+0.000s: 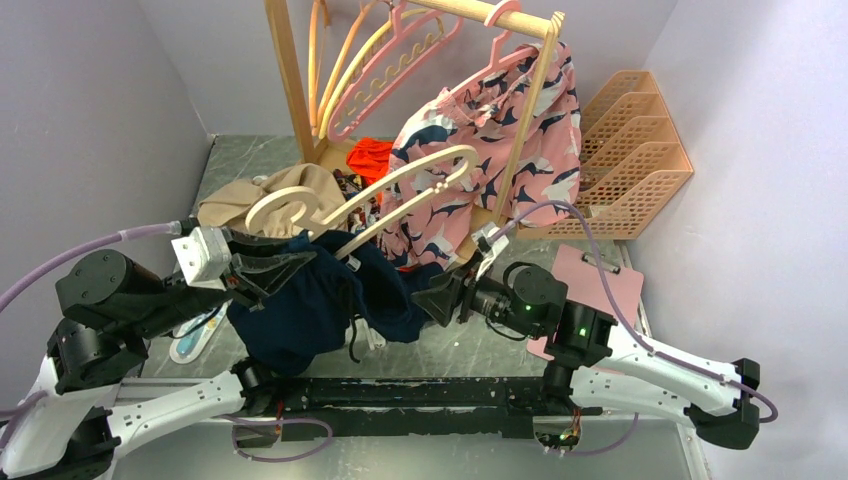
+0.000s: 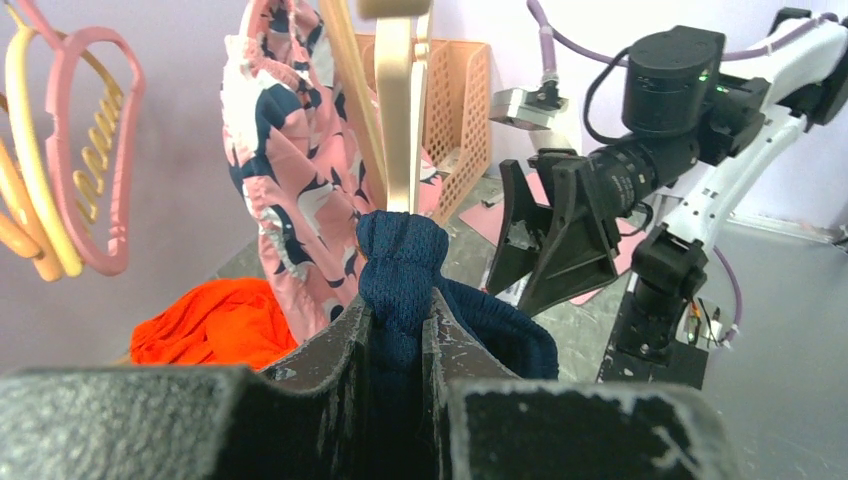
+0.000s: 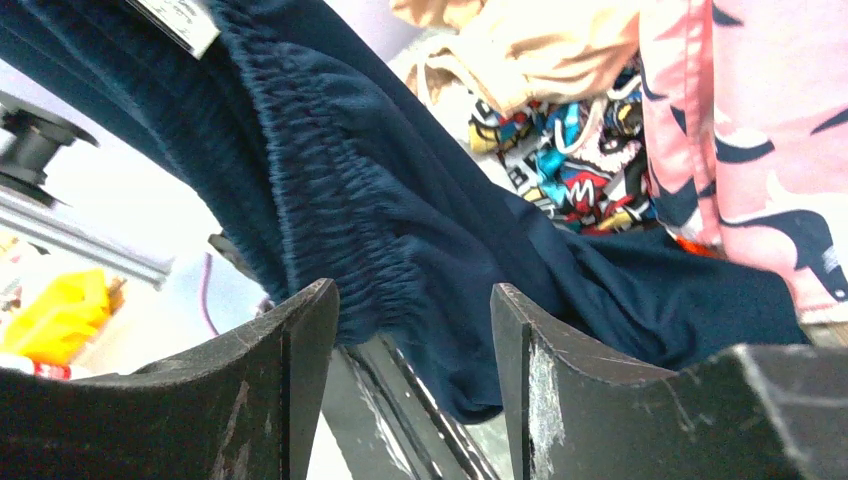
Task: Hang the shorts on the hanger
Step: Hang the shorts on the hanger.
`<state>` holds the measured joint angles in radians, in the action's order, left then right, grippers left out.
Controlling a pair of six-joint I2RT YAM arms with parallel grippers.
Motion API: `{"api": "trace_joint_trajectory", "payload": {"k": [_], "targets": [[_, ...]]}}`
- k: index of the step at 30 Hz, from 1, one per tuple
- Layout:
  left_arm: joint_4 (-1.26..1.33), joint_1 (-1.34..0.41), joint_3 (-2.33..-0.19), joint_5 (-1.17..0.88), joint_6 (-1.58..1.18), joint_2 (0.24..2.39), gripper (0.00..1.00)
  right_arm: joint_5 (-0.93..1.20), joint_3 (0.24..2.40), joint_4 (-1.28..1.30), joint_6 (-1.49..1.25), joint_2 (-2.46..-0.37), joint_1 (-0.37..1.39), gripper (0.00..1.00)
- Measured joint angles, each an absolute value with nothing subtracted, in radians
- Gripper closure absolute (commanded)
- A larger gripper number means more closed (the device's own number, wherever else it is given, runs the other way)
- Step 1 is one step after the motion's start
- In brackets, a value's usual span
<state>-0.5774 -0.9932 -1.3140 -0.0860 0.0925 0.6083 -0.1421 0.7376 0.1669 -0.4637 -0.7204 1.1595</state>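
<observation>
The dark navy shorts [image 1: 320,300] hang bunched between the two arms, draped below the cream hanger [image 1: 400,185]. The hanger lies slanted over the clothes pile with its hook to the left. My left gripper [image 1: 300,268] is shut on a fold of the shorts [image 2: 400,270], which sticks up between its fingers just beneath the hanger [image 2: 400,110]. At the right edge of the shorts my right gripper [image 1: 425,298] is open. In the right wrist view the elastic waistband of the shorts [image 3: 400,200] hangs just ahead of the right gripper [image 3: 412,300], and its jaws stand apart.
A wooden rack [image 1: 285,80] at the back carries pink hangers [image 1: 400,55], a yellow hanger [image 1: 350,60] and pink printed shorts [image 1: 490,130]. Below lie a tan garment [image 1: 265,195] and an orange one [image 1: 370,155]. A peach file organizer [image 1: 630,150] and pink clipboard [image 1: 595,285] sit right.
</observation>
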Motion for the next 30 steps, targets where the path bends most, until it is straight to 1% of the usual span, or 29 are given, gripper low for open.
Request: {"api": "trace_joint_trajectory", "payload": {"k": [3,7,11,13,15,17,20,22,28,30], "targets": [[-0.560,-0.993,-1.312,-0.052,0.093,0.604,0.93,-0.146,0.741,0.120,-0.484,-0.720,1.159,0.38],[-0.523,-0.993,-1.302,-0.001,0.093,0.590,0.93,-0.139,0.773,0.117,-0.491,-0.734,1.159,0.38],[-0.485,-0.993,-1.279,0.041,0.093,0.577,0.93,-0.153,0.853,0.124,-0.500,-0.809,1.165,0.38],[-0.474,-0.993,-1.274,0.049,0.093,0.578,0.93,-0.175,0.856,0.125,-0.510,-0.829,1.169,0.39],[-0.469,-0.993,-1.274,0.056,0.093,0.581,0.93,-0.199,0.849,0.125,-0.518,-0.839,1.171,0.40],[-0.467,-0.993,-1.274,0.059,0.093,0.584,0.93,-0.216,0.848,0.123,-0.524,-0.850,1.172,0.43],[-0.467,-0.993,-1.274,0.061,0.091,0.591,0.93,-0.238,0.849,0.123,-0.530,-0.873,1.173,0.53],[-0.467,-0.993,-1.274,0.061,0.089,0.595,0.93,-0.255,0.849,0.128,-0.535,-0.890,1.174,0.63],[-0.467,-0.993,-1.274,0.061,0.081,0.595,0.93,-0.290,0.849,0.137,-0.538,-0.900,1.174,0.87],[-0.468,-0.993,-1.274,0.060,0.077,0.593,0.93,-0.302,0.850,0.142,-0.534,-0.900,1.174,0.98]]}}
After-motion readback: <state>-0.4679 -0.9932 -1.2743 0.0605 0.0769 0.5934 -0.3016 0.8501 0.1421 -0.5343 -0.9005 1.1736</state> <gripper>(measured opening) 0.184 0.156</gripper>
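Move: The loose side of the shorts' waistband is what my right hand goes for: its edge hangs about 3 cm ahead, 3 cm to the left and 1 cm above. The hanger's bare end sticks out some 10 cm ahead of that hand, 3 cm right and 22 cm above. My left hand already pinches the other side of the waistband; from it the loose edge lies roughly 5 cm ahead, 14 cm right and 17 cm below. With my right hand I first rise about 4 cm and ease left, then go some 2 cm forward while sinking back, turning about 10 degrees clockwise, and close the fingers almost shut on the waistband's loose edge. My left hand keeps its pinch on the other side, edging about 2 cm forward and a little up and left with a slight counter-clockwise turn. ##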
